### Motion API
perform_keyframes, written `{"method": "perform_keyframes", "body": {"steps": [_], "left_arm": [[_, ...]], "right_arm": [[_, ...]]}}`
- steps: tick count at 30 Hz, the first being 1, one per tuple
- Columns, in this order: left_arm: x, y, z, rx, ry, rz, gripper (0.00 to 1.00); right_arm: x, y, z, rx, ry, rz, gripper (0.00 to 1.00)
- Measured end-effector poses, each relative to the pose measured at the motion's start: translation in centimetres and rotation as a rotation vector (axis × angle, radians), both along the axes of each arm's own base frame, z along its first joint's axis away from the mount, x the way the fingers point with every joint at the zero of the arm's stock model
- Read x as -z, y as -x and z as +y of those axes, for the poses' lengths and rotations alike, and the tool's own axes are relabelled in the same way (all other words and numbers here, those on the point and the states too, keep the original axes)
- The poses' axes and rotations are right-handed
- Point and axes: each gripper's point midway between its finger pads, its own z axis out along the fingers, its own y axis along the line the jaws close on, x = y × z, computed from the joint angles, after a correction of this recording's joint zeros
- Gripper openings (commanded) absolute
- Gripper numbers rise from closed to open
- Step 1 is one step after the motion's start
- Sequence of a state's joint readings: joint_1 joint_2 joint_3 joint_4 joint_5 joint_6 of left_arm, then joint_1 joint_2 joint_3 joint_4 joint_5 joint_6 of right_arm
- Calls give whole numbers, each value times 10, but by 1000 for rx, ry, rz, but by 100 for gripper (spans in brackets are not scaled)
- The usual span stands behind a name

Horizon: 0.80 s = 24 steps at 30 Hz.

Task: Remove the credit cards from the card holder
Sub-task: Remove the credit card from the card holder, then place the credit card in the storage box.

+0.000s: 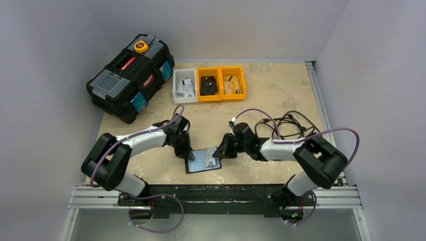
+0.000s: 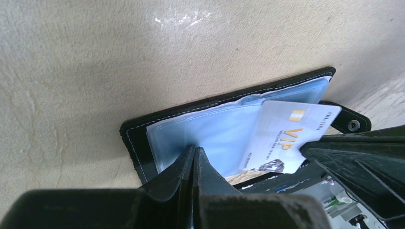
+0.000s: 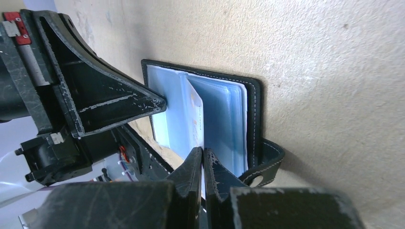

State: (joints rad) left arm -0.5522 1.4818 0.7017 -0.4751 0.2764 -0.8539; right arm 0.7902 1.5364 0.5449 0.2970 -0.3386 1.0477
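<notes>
The black card holder [image 1: 200,162] lies open on the table between my two grippers, its pale blue clear sleeves facing up. My left gripper [image 2: 196,150] is shut, its tips pressing down on a sleeve near the left half of the card holder [image 2: 134,138]. A pale credit card [image 2: 285,130] with gold "VIP" lettering sticks out of a sleeve at a slant toward the right. My right gripper [image 3: 203,151] is shut on that credit card [image 3: 196,116], seen edge-on, beside the snap tab [image 3: 267,164]. Any other credit cards are hidden inside the sleeves.
A large black toolbox [image 1: 131,75] stands at the back left. One white bin [image 1: 184,86] and two orange bins [image 1: 221,84] with small items sit at the back centre. Black cables [image 1: 286,123] lie behind the right arm.
</notes>
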Motion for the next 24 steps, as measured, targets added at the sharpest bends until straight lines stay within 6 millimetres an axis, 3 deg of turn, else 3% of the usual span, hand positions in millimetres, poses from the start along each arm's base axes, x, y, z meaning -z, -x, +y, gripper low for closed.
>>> {"method": "perform_keyframes", "body": {"steps": [10, 11, 14, 17, 24], "left_arm": [[-6, -1, 10, -2, -59, -7, 2], [-8, -1, 11, 2, -64, -10, 8], [-23, -6, 9, 14, -53, -46, 37], [-44, -13, 4, 22, -14, -106, 54], [-88, -19, -15, 58, 134, -206, 61]], "right_arm": [[-13, -7, -14, 34, 21, -39, 0], [-14, -7, -14, 34, 22, -40, 0], [-17, -7, -17, 37, 24, -44, 0], [-20, -8, -19, 42, 21, -48, 0], [-41, -21, -25, 65, -50, -59, 0]]}}
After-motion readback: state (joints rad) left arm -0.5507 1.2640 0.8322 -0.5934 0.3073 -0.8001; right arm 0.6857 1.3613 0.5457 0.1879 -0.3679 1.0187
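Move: The left hand's shut fingertips rest on the left leaf of the open card holder. The white VIP card, in the right hand's pinch over the right leaf, is about 8 cm to that hand's right, level with it ahead and 2 cm higher; the holder's middle is 4 cm right and 2 cm back. From the right hand, the white box lies some 36 cm ahead, 17 cm left and 1 cm lower, the holder's middle 7 cm left, 3 cm back and 3 cm below. Upward and outward to its right, with some forward drift, the right hand keeps its pinch on the card's edge and carries it about 4 cm up from the holder. The left hand, first easing about 1 cm right on the leaf, then comes off it, rising about 9 cm and 2 cm forward before drifting back left, its fingers opening past halfway and tilting out about 10 degrees. ##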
